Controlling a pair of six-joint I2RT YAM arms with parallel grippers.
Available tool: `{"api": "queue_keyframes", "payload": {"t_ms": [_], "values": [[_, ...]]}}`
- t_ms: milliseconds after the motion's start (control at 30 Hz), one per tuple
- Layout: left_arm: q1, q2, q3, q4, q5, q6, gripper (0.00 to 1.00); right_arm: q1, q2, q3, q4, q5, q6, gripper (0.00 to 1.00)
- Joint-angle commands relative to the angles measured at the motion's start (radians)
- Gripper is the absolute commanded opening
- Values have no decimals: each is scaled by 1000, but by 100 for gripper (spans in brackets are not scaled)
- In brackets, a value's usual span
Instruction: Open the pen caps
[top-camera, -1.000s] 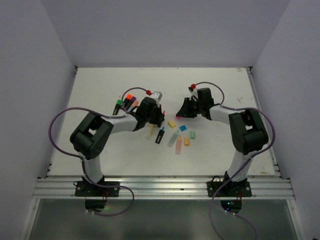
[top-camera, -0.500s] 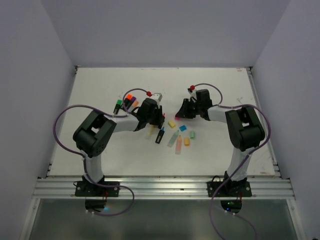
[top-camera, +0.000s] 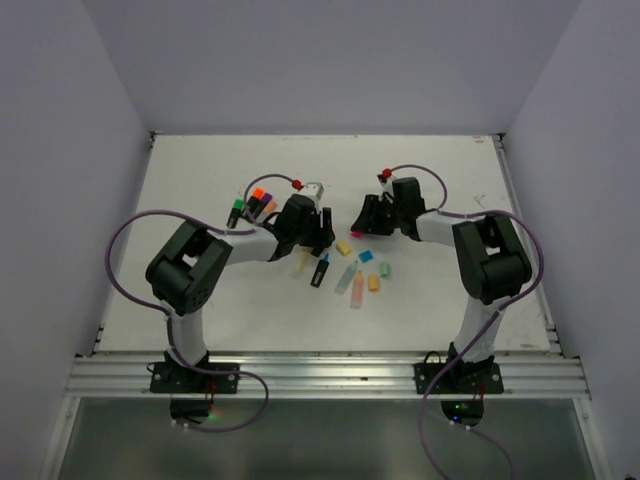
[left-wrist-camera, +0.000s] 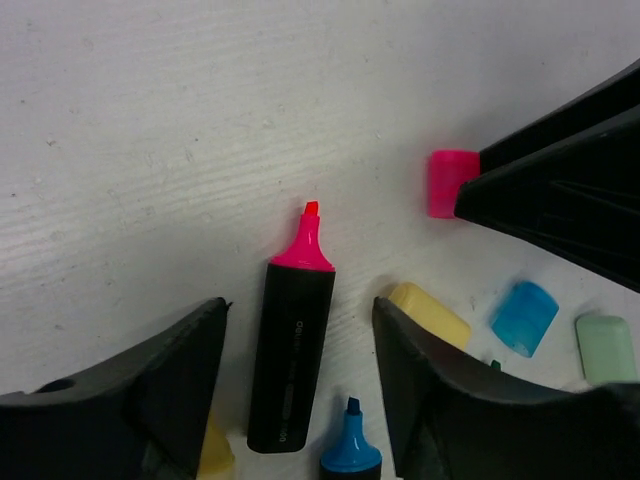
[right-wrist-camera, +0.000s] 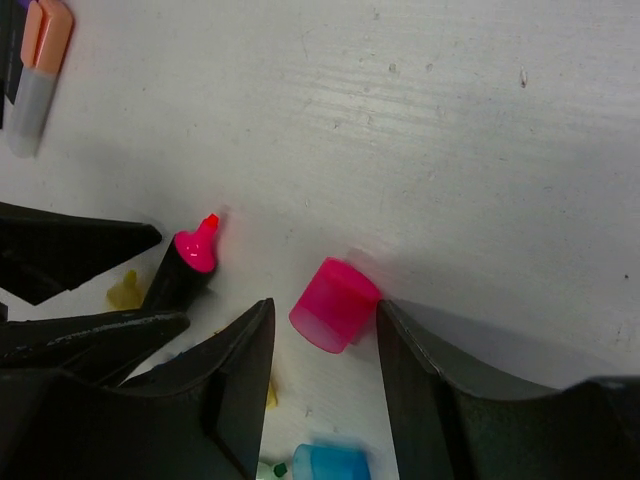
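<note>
A black pen with a bare pink tip (left-wrist-camera: 292, 360) lies flat on the table between the spread fingers of my left gripper (left-wrist-camera: 300, 303), with a gap on each side. Its pink cap (right-wrist-camera: 335, 305) lies loose on the table inside my right gripper (right-wrist-camera: 324, 304), which is open; the cap rests close against the right finger (right-wrist-camera: 420, 350). The two grippers (top-camera: 318, 232) (top-camera: 362, 222) face each other low over the table's middle. Loose yellow (left-wrist-camera: 430, 315), blue (left-wrist-camera: 524, 317) and mint (left-wrist-camera: 605, 348) caps lie nearby. Beside the pink pen lies an uncapped blue-tipped pen (left-wrist-camera: 350, 455).
Capped green (top-camera: 236, 212), orange (top-camera: 257, 200) and purple (top-camera: 268, 208) pens lie bunched left of my left gripper. Uncapped pastel pens (top-camera: 352, 284) and an orange cap (top-camera: 373, 283) lie nearer the arms. A capped peach pen (right-wrist-camera: 40, 70) shows at the right wrist view's top left.
Both grippers have gone from shut to open. The pink pen and its cap now lie on the table between the fingers. The arms have barely moved.
</note>
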Motion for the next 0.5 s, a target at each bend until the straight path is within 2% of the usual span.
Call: {"api": "queue_keyframes", "payload": {"t_ms": [0,67,133,267,400,467], "values": [[1,-49,38,1,-67,19,67,4,-69,2,-23,73,-41,50],[0,-61,44,-22,-90,33,78,6,-86,2,-50,95,-42,52],[3,-84,48,-38,-122,41,89,4,-115,-1,-64,132,-38,59],[3,-140,65,-122,-214,91,100,4,-182,-7,-119,193,-41,75],[5,-195,82,-228,-372,157,100,6,-266,-17,-170,244,-39,90],[12,-218,90,-283,-455,197,100,6,-326,-32,-175,244,-36,93]]}}
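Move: About 7 cm ahead and 14 cm to the left of the left hand lies the peach-capped pen, with the purple-capped pen just beyond it, roughly 10 cm ahead and 16 cm left. The uncapped pink pen sits right under that hand, between its open fingers. From the right hand, the peach-capped pen is some 4 cm ahead and 23 cm left; the pink cap lies directly beneath, and the yellow cap about 4 cm back and 3 cm left. All lie roughly 1–2 cm lower than the hands. Rising clear of the laid-down pink pen, the left hand climbs about 5 cm and swings as far to the left, also edging forward, towards the peach-capped pen; its half-open fingers spread fully and the wrist tips up while turning counter-clockwise. The right hand lifts some 6 cm off the pink cap and draws about 3 cm to the right, its fingers spreading from half to nearly wide open. ##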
